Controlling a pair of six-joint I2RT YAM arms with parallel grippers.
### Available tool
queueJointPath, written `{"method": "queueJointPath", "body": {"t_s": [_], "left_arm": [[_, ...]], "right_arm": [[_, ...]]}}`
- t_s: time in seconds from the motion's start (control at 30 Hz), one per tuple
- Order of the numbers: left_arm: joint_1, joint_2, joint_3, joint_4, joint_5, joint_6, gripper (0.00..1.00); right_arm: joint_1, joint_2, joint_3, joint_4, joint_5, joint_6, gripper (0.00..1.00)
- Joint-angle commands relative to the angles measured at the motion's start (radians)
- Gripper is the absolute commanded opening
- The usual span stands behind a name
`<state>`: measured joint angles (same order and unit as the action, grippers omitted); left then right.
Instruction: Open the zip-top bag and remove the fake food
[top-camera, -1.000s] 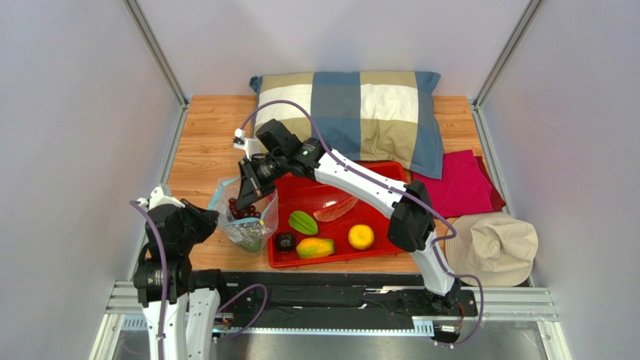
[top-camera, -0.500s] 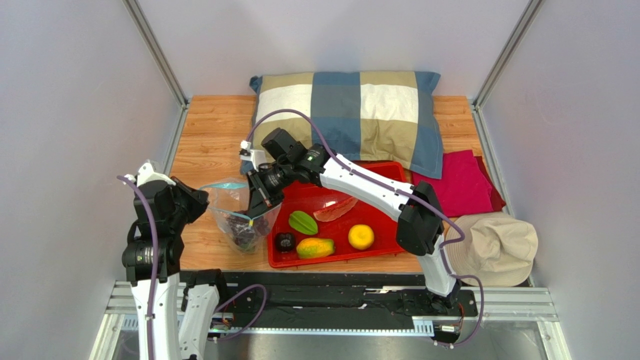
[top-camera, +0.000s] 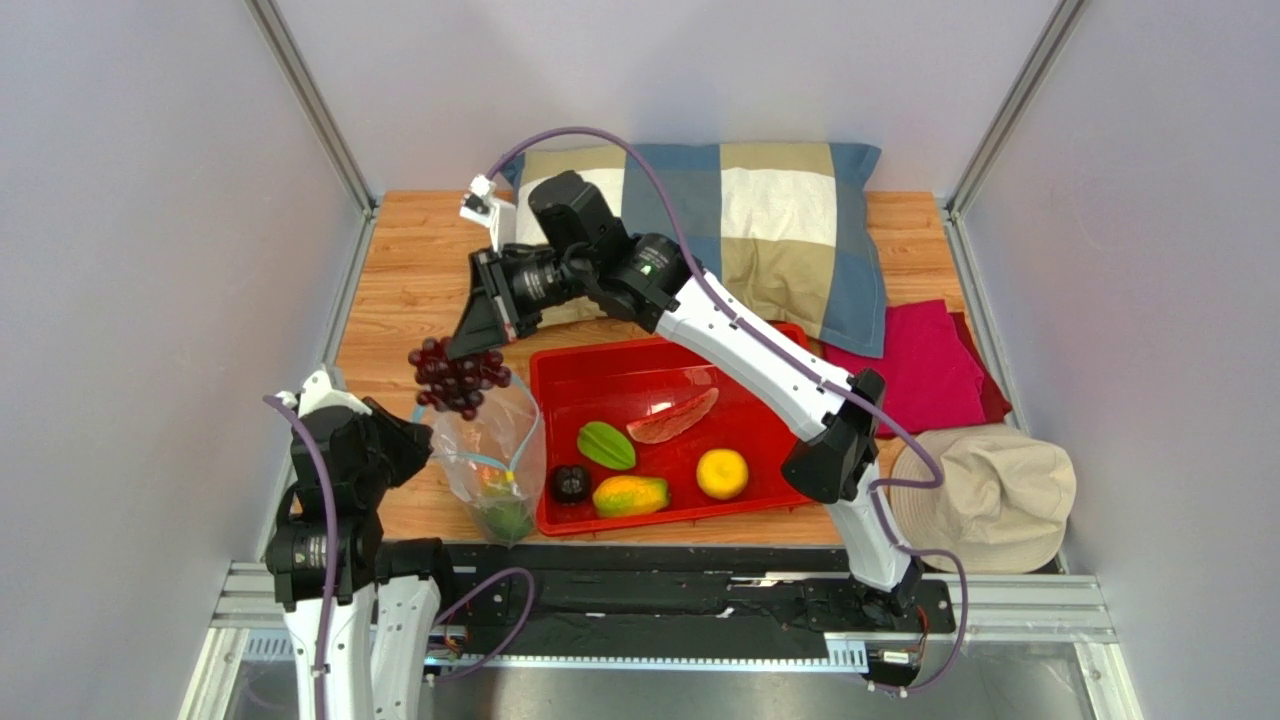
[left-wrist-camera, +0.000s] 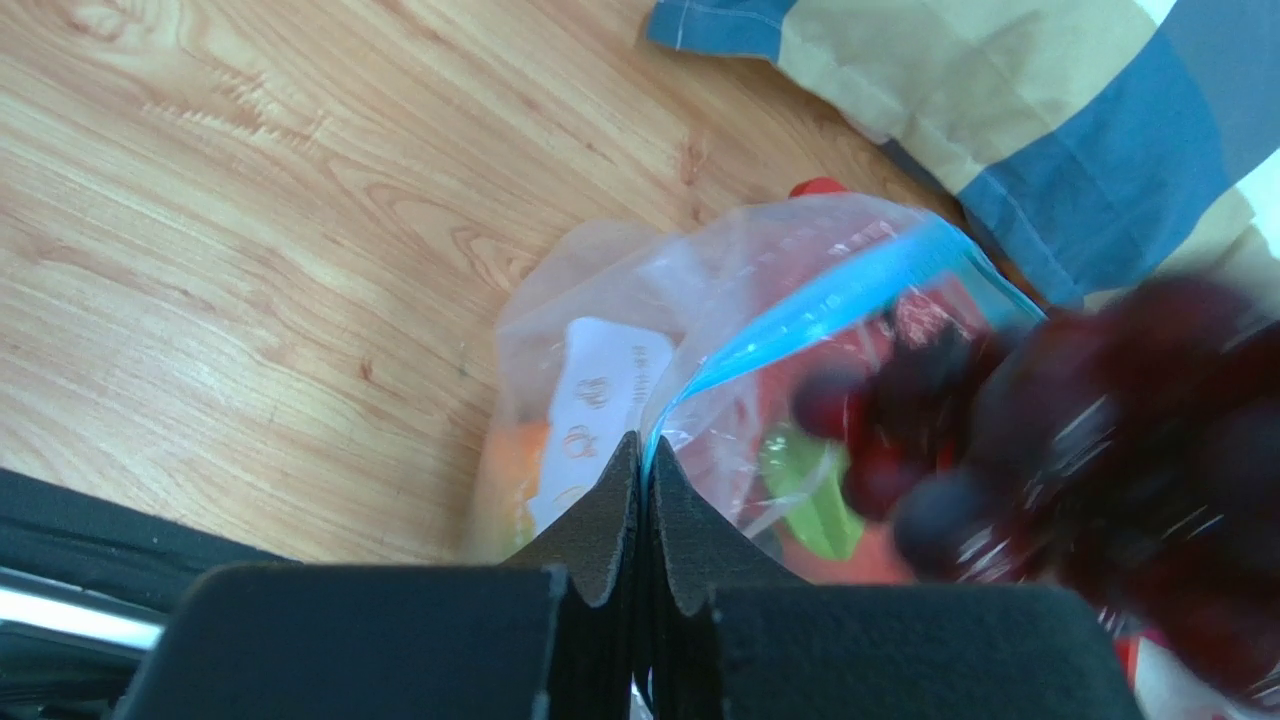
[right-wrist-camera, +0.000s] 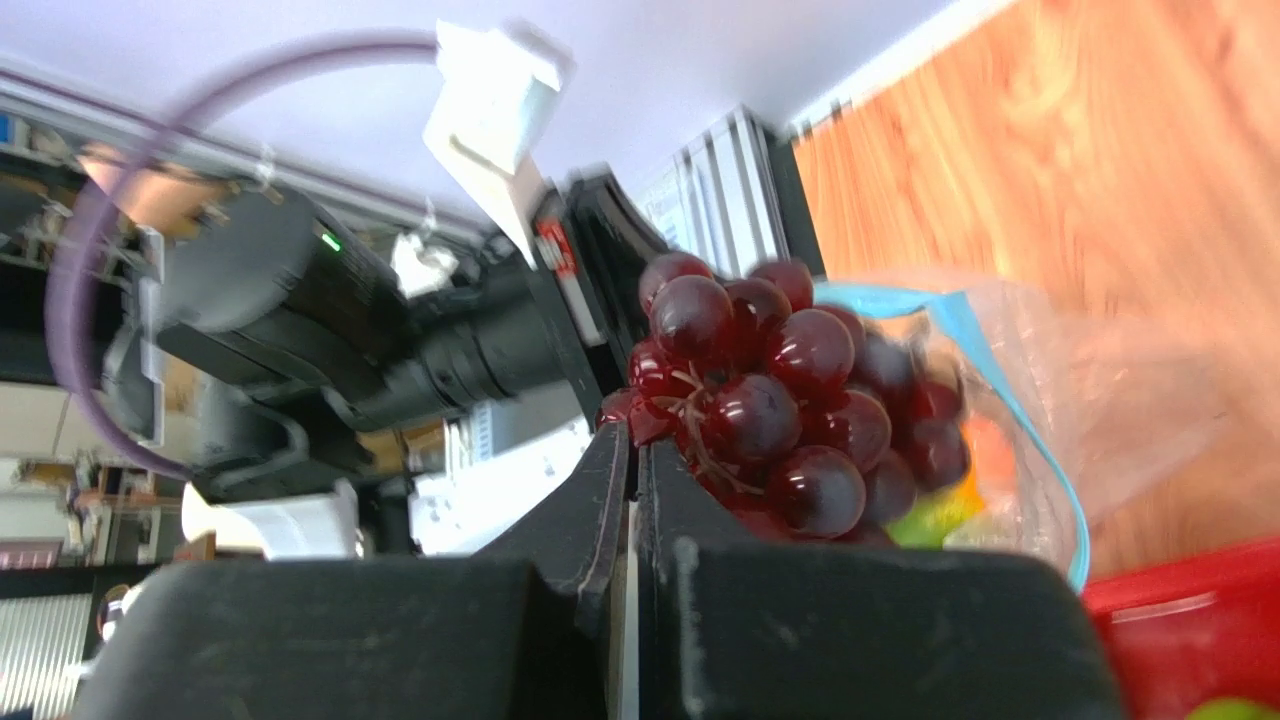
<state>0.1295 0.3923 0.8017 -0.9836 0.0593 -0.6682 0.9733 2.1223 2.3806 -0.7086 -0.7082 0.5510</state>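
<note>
The clear zip-top bag (top-camera: 492, 455) stands open on the wood table, left of the red tray. My left gripper (top-camera: 418, 446) is shut on its blue zip edge (left-wrist-camera: 781, 323). Inside the bag (left-wrist-camera: 601, 375) I see green and orange pieces of fake food. My right gripper (top-camera: 470, 339) hangs above the bag's mouth, shut on the stem of a purple grape bunch (top-camera: 455, 377), which dangles clear of the bag. In the right wrist view the grapes (right-wrist-camera: 766, 405) hang just past the jaws, with the bag (right-wrist-camera: 1037, 405) below them.
The red tray (top-camera: 751, 348) holds a green star fruit (top-camera: 606, 444), a pink meat slice (top-camera: 672, 416), a yellow-orange citrus (top-camera: 721, 474), a mango (top-camera: 630, 495) and a dark round fruit (top-camera: 568, 483). A plaid pillow (top-camera: 706, 210), a magenta cloth (top-camera: 924, 368) and a beige hat (top-camera: 984, 495) lie behind and to the right.
My right gripper has risen out of the bag's mouth, lifting the grape bunch up and back. The left arm lifted briefly, then came back down, still holding the bag's edge.
</note>
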Motion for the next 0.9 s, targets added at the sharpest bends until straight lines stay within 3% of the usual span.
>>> {"method": "queueJointPath", "body": {"t_s": [0.0, 0.17, 0.23, 0.43, 0.67, 0.73, 0.83, 0.87], "left_arm": [[-0.001, 0.043, 0.045, -0.001, 0.0, -0.03, 0.0], [-0.001, 0.118, 0.112, -0.05, -0.058, -0.036, 0.0], [-0.001, 0.123, 0.148, -0.059, -0.117, -0.027, 0.0], [-0.002, 0.177, 0.209, -0.023, -0.098, 0.015, 0.0], [-0.002, 0.235, 0.274, -0.009, -0.119, 0.064, 0.0], [-0.001, 0.244, 0.269, 0.0, -0.08, 0.047, 0.0], [-0.001, 0.243, 0.232, 0.022, -0.012, 0.016, 0.0], [-0.001, 0.238, 0.208, 0.029, 0.002, 0.01, 0.0]], "right_arm": [[-0.018, -0.028, 0.028, 0.109, -0.011, 0.107, 0.0], [-0.039, -0.177, -0.118, 0.115, 0.036, 0.064, 0.0], [-0.074, -0.258, -0.216, 0.106, 0.039, 0.044, 0.0], [-0.174, -0.459, -0.562, 0.02, 0.105, -0.104, 0.0], [-0.24, -0.547, -0.872, 0.0, 0.174, -0.192, 0.04], [-0.249, -0.539, -0.9, -0.038, 0.226, -0.218, 0.11], [-0.257, -0.504, -0.894, -0.122, 0.294, -0.278, 0.34], [-0.255, -0.495, -0.876, -0.14, 0.308, -0.292, 0.49]]}}
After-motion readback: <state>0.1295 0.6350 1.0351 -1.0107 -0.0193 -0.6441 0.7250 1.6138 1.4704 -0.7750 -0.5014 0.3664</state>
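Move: The tray spot for the grapes, between the star fruit and the watermelon, is about 8 cm ahead of the right hand, 21 to its right and 31 below. The star fruit lies 7 cm ahead and 14 right of the hand, the watermelon 11 ahead and 24 right, the papaya level with it and 18 right. From the left hand, that spot is about 11 cm ahead, 26 right and 18 below. Still pinching the grape bunch, the right hand carries it from above the bag about 19 cm right over the tray, nearly level at first, then sinking steeply for a net drop of 14 cm; its fingers tip down some 25 degrees and open, letting go of the grapes. The left fingers keep the bag's zip edge pinched, lifting it 4 to 5 cm and slightly forward. ##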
